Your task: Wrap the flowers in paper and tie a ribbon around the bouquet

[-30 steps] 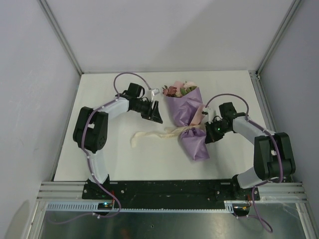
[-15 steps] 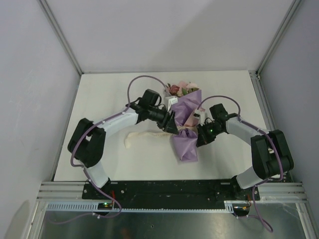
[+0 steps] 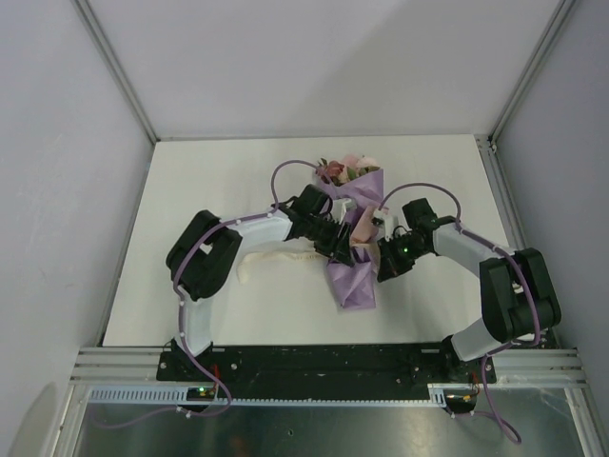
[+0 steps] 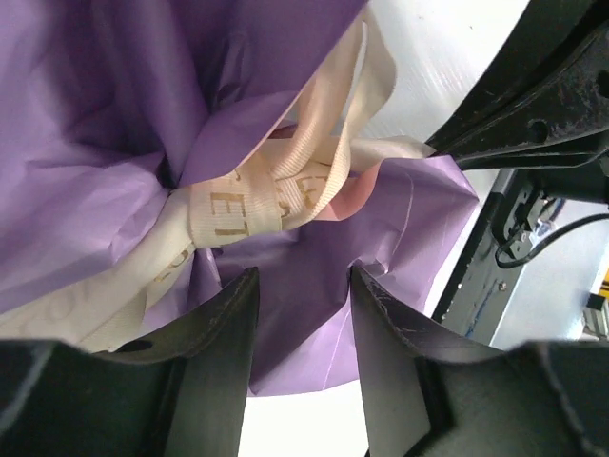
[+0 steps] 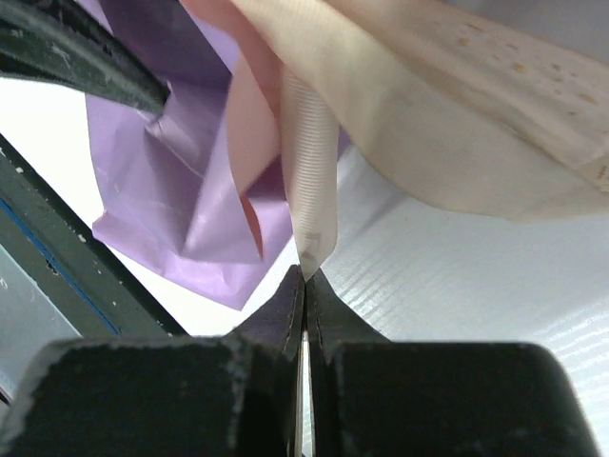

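The bouquet lies mid-table, a lilac paper cone with the flowers at its far end. The cream ribbon is looped round the pinched waist, and one tail trails left on the table. My left gripper sits at the waist's left side, part shut, with the lower paper fold between its fingers. My right gripper is on the waist's right side. It is shut on the other ribbon end, which runs up taut to the bouquet.
The white table is walled by grey panels on the left, the back and the right. The black mounting rail runs along the near edge. Each gripper shows in the other's wrist view, close across the bouquet.
My left arm has swung right, from beside the bouquet to its waist, and its jaws have narrowed slightly. The bouquet has shifted left and turned straighter. The right gripper has stayed shut on the ribbon.
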Robot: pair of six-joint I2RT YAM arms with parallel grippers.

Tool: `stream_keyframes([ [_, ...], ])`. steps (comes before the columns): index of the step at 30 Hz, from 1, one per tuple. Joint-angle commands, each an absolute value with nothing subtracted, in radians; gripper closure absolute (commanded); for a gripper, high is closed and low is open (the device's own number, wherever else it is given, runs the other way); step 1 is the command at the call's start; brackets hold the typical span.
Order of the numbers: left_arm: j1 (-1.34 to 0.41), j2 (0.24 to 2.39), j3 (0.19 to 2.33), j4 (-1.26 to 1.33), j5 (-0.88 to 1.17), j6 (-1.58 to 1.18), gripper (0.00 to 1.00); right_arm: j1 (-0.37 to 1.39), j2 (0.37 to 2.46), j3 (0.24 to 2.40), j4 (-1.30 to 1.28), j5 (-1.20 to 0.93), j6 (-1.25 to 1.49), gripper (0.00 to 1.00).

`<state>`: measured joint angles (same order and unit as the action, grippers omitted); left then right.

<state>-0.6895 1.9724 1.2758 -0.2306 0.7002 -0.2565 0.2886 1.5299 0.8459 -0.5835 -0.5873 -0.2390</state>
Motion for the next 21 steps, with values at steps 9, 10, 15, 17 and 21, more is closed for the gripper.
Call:
stream_keyframes([
  [9, -0.687, 1.984, 1.357, -0.265, 0.536, -0.278, 0.52, 0.191, 1.509, 0.882, -0.695, -0.570, -0.371, 1.00],
  [10, -0.687, 1.984, 1.358, -0.267, 0.532, -0.278, 0.52, 0.182, 1.511, 0.881, -0.702, -0.570, -0.383, 1.00],
  [15, -0.686, 1.985, 1.361, -0.273, 0.523, -0.275, 0.52, 0.137, 1.510, 0.879, -0.733, -0.559, -0.434, 1.00],
  [17, -0.687, 1.984, 1.362, -0.275, 0.520, -0.270, 0.52, 0.118, 1.507, 0.875, -0.747, -0.555, -0.456, 1.00],
  [21, -0.686, 1.983, 1.363, -0.279, 0.518, -0.266, 0.52, 0.070, 1.495, 0.858, -0.777, -0.541, -0.505, 1.00],
])
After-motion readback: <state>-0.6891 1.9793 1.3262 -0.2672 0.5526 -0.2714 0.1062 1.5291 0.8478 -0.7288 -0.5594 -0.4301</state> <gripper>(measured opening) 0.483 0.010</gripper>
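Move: The ribbon knot round the bouquet's waist lies about 6 cm ahead of the right gripper, which holds a ribbon end, and 6 cm to its left, nearly level. From the left gripper, whose parted fingers rest on the purple paper, the knot is some 3 cm ahead, 1 cm right and 1 cm down. The pink paper flap is roughly 13 cm ahead of the right gripper and 4 cm left; the purple tail's middle is about 6 cm behind the left one. Draw the right gripper about 6 cm to the right, away from the knot and low over the table, keeping the fingers shut on the ribbon end. Meanwhile keep the left fingers parted against the purple paper beside the knot and ease them forward some 2.5 cm, with a slight wrist turn. ##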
